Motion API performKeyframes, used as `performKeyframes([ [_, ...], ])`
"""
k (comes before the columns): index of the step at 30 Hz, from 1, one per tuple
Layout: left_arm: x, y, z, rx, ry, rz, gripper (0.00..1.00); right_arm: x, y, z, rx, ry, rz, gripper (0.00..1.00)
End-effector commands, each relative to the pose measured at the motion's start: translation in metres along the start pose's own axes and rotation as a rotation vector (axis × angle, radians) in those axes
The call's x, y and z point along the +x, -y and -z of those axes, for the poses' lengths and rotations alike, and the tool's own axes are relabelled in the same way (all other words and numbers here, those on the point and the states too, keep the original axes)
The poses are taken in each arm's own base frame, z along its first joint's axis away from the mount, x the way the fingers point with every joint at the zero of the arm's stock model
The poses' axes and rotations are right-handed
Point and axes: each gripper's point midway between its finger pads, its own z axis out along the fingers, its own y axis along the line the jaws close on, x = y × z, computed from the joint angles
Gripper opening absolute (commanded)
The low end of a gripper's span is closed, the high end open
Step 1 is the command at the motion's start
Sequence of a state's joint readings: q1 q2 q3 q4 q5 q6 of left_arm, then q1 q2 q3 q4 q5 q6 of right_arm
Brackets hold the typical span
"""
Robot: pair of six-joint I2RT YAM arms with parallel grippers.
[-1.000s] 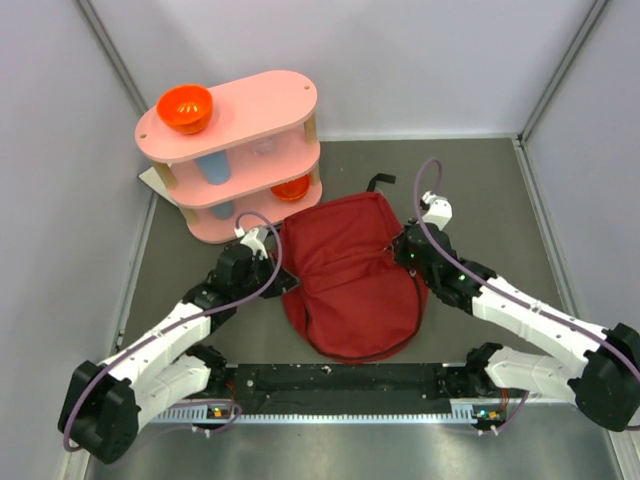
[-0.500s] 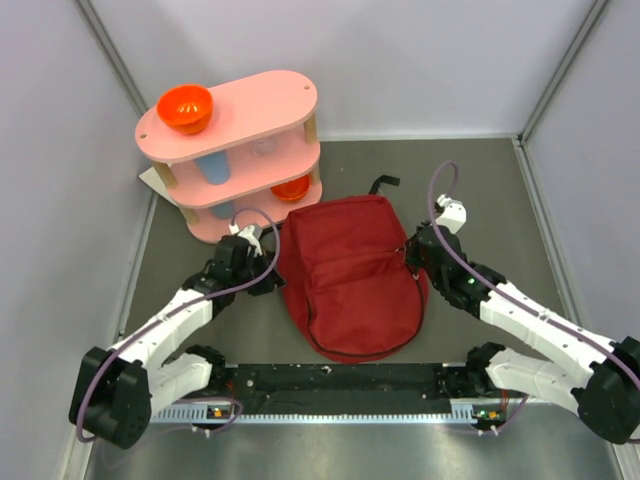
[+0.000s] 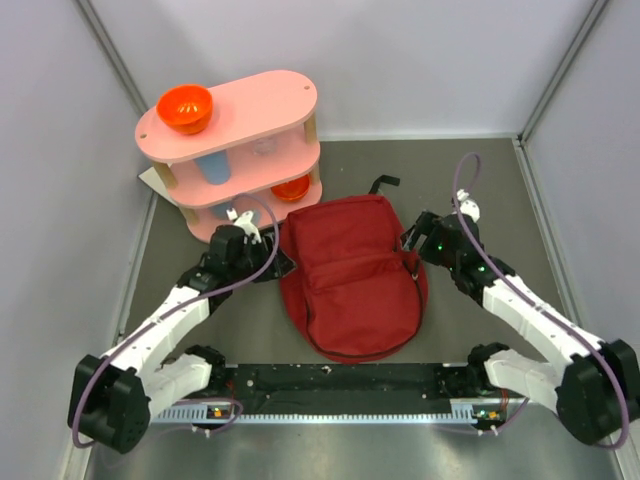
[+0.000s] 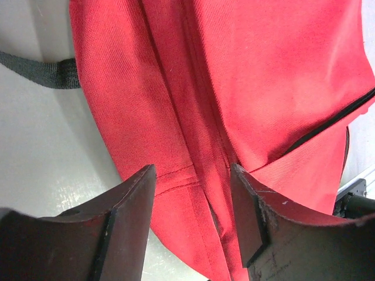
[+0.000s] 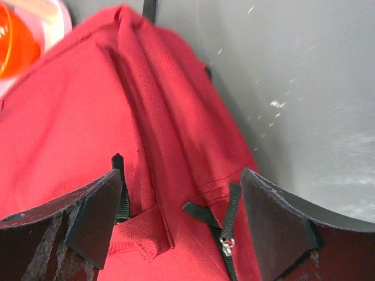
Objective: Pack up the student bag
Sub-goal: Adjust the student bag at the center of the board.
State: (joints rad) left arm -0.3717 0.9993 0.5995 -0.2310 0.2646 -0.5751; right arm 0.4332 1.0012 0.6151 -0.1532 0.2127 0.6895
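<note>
The student bag (image 3: 350, 280), dark red, lies closed and flat in the middle of the table, front pocket up. My left gripper (image 3: 277, 263) sits at its left edge; in the left wrist view the gripper (image 4: 192, 205) stands open over the red fabric (image 4: 246, 76), clamping nothing. My right gripper (image 3: 411, 243) is at the bag's upper right edge. In the right wrist view this gripper (image 5: 181, 205) is open above the bag (image 5: 76, 117), with a black zipper pull (image 5: 227, 234) between the fingers.
A pink three-tier shelf (image 3: 235, 150) stands at the back left, close to the left gripper. It carries an orange bowl (image 3: 185, 108) on top and another orange bowl (image 3: 291, 187) below. A black strap (image 3: 381, 183) pokes out behind the bag. A black rail (image 3: 340, 378) runs along the near edge.
Both grippers have opened and let go of the bag's sides. Both arms drew back outward, and the bag settled flatter.
</note>
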Motion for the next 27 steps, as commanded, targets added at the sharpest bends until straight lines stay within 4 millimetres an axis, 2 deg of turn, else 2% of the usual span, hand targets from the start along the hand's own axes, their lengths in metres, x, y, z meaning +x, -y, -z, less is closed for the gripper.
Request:
performKeyframes([
  [1,0.015,-0.006,-0.015,0.039,-0.004,0.049,0.59,0.038,-0.035,-0.007,-0.215,-0.216,-0.043,0.81],
  [5,0.025,-0.003,-0.034,0.106,-0.040,0.079,0.59,0.063,-0.030,-0.014,-0.222,-0.289,-0.078,0.81],
  [6,0.025,0.001,-0.042,0.143,-0.052,0.081,0.59,0.072,-0.023,-0.014,-0.204,-0.307,-0.083,0.81],
  [8,0.022,0.010,-0.049,0.195,-0.057,0.092,0.58,0.078,-0.018,-0.014,-0.197,-0.305,-0.104,0.81],
  [9,0.028,0.014,-0.055,0.227,-0.098,0.104,0.58,0.079,-0.017,-0.013,-0.199,-0.299,-0.110,0.81],
  [10,0.013,0.026,-0.060,0.267,-0.069,0.100,0.58,0.080,-0.014,-0.013,-0.194,-0.294,-0.115,0.81],
  [12,0.001,0.038,-0.072,0.293,-0.075,0.092,0.58,0.084,-0.010,-0.011,-0.182,-0.299,-0.120,0.81],
  [14,-0.007,0.049,-0.080,0.314,-0.088,0.074,0.58,0.081,-0.008,-0.011,-0.171,-0.282,-0.124,0.82],
  [15,-0.004,0.052,-0.087,0.311,-0.117,0.074,0.58,0.079,-0.007,-0.011,-0.162,-0.276,-0.126,0.82],
  [16,-0.019,0.065,-0.090,0.343,-0.103,0.049,0.58,0.078,-0.005,-0.013,-0.151,-0.268,-0.126,0.82],
  [17,-0.021,0.064,-0.096,0.334,-0.116,0.048,0.58,0.073,-0.008,-0.014,-0.155,-0.262,-0.134,0.82],
  [18,-0.035,0.073,-0.098,0.347,-0.096,0.029,0.58,0.069,-0.008,-0.015,-0.154,-0.257,-0.140,0.82],
  [22,-0.048,0.079,-0.101,0.343,-0.086,0.013,0.58,0.054,-0.012,-0.021,-0.149,-0.242,-0.149,0.82],
  [27,-0.050,0.094,-0.108,0.413,-0.123,0.046,0.58,0.040,-0.012,-0.032,-0.131,-0.242,-0.141,0.82],
])
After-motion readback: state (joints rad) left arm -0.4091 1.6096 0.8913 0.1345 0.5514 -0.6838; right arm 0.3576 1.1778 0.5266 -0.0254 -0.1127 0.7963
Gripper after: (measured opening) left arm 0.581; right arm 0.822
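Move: The student bag's middle is about 15 cm to the right of the left hand, 3 cm nearer the base and some 10 cm lower; its left edge is almost under that hand. The lower orange bowl stands about 17 cm ahead, 1 cm right. From the right hand the bag's middle is about 12 cm left, 9 cm back and 11 cm down; the zipper pull is 5 cm back and 1 cm right, the black top strap 13 cm ahead and 5 cm left. The left hand, fingers staying parted, dips about 7 cm beside the bag's upper left edge, then sweeps some 8 cm to the right and 9 cm forward while climbing back nearly to its starting height, turning about 10 degrees clockwise and pushing the bag's upper left part along. The right hand, also staying open, sinks roughly 7 cm onto the bag's right side near the zipper pull as it shifts left and a little back and tips its fingers down, then stays low, easing slightly forward and right. ##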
